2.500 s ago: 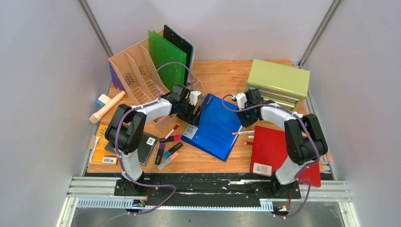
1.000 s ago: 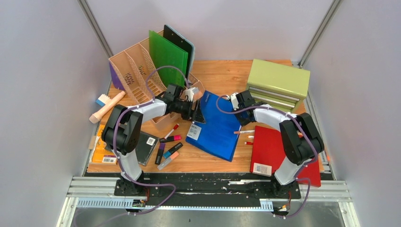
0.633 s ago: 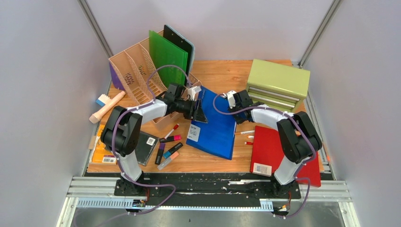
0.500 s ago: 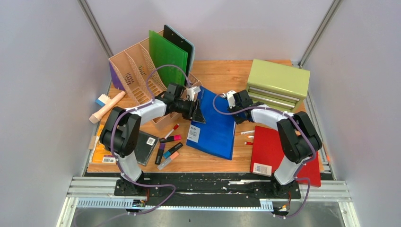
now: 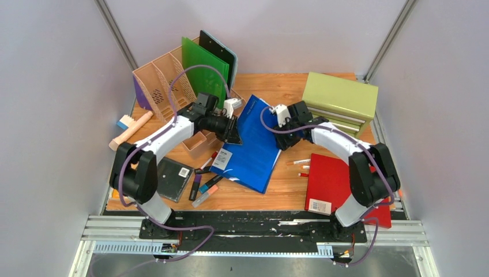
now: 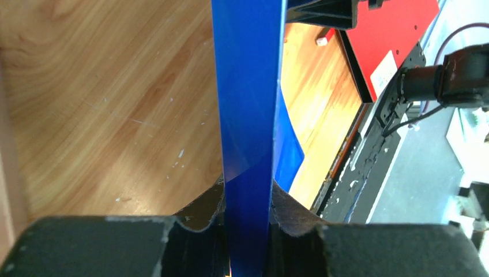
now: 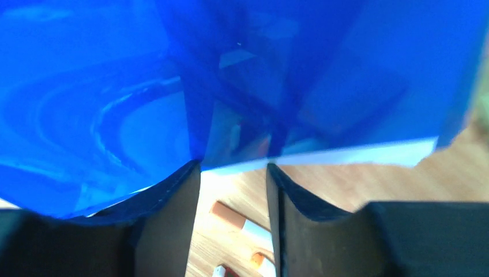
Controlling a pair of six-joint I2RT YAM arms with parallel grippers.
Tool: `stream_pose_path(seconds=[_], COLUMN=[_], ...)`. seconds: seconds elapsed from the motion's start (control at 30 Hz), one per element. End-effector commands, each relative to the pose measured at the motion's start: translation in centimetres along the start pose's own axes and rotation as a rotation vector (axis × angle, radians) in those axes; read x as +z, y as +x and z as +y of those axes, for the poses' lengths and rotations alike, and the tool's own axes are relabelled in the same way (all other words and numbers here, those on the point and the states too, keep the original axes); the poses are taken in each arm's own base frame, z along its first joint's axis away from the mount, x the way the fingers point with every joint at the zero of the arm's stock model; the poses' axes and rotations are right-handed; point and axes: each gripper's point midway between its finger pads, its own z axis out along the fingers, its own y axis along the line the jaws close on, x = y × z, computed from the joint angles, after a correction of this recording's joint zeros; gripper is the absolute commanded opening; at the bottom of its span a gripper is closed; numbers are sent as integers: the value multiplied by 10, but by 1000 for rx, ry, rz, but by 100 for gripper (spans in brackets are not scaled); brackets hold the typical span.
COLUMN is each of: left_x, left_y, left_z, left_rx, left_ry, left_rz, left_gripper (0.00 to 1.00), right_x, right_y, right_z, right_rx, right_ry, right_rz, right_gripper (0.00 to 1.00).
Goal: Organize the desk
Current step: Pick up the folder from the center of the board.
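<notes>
A blue folder (image 5: 251,147) stands tilted over the middle of the desk (image 5: 271,89), its far edge raised. My left gripper (image 5: 233,130) is shut on the folder's left edge. In the left wrist view that edge of the blue folder (image 6: 248,104) runs straight up out of the left gripper (image 6: 248,199), pinched between both pads. My right gripper (image 5: 286,137) sits at the folder's right edge with its jaws apart. In the right wrist view the blue folder (image 7: 230,75) lies just beyond the tips of the open right gripper (image 7: 233,176), and nothing is between the fingers.
A tan file rack (image 5: 164,89) with a green folder (image 5: 202,69) and a black board (image 5: 222,53) stands back left. A green drawer cabinet (image 5: 340,99) is back right. A red notebook (image 5: 337,183), pens (image 5: 298,163), markers (image 5: 206,180) and a black book (image 5: 173,176) lie near the front.
The right gripper has opened and let go of the blue folder. The left gripper has shut on the folder's left edge and lifted it, swinging its near corner left.
</notes>
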Motion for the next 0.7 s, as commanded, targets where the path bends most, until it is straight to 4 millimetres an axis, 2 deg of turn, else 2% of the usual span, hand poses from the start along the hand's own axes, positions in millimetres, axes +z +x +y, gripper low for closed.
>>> stream_pose_path(seconds=[0.0, 0.13, 0.33, 0.37, 0.47, 0.53, 0.57, 0.6, 0.63, 0.67], left_x=[-48, -84, -130, -141, -161, -185, -189, -203, -207, -224], left_y=[-40, -67, -111, -124, -147, -173, -181, -193, -202, -214], left_z=[-36, -45, -73, -83, -96, -116, -112, -125, -117, -129], left_rx=[264, 309, 417, 450, 494, 556, 558, 600, 591, 623], left_ry=[11, -60, -145, -154, -195, -226, -269, -293, -353, -384], left_rz=[-119, -230, -350, -382, -433, -505, -514, -546, -553, -594], left_gripper=[0, 0, 0, 0, 0, 0, 0, 0, 0, 0], right_x=[-71, -127, -205, -214, -239, -253, -260, -267, -275, -284], right_y=[-86, -127, -175, -181, -196, -205, -209, -213, -217, -222], right_z=[4, 5, 17, 17, 14, 8, 5, 1, -2, -3], right_rx=[-35, -21, -34, -32, -13, 17, 30, 48, 62, 74], right_ry=[-58, -87, -105, -102, -77, -45, -33, -17, -8, -6], right_rz=[-260, -404, -605, -629, -688, -721, -738, -755, -770, -789], right_gripper=[55, 70, 75, 75, 75, 75, 75, 75, 75, 76])
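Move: The left fingers already pinch the blue folder near its left edge, its middle about 5 cm to their right, 2 cm back and some 3 cm lower. The pink organizer stands roughly 16 cm ahead and 17 cm left; the pink marker is about 7 cm back, 10 cm left. From the right hand the folder's middle lies some 12 cm left, level fore and aft; the loose pens are 6 cm back and 7 cm right, the green drawer box 13 cm ahead, 21 cm right. Keep the left gripper shut on the folder's left edge and lift it about 25 cm, easing a little forward and left, while tilting the hand some 40 degrees so its fingers swing from pointing down towards forward. At the same time open the right fingers wider and raise that hand roughly 30 cm beside the folder's right edge, slightly forward, tilting its fingers forward too. ##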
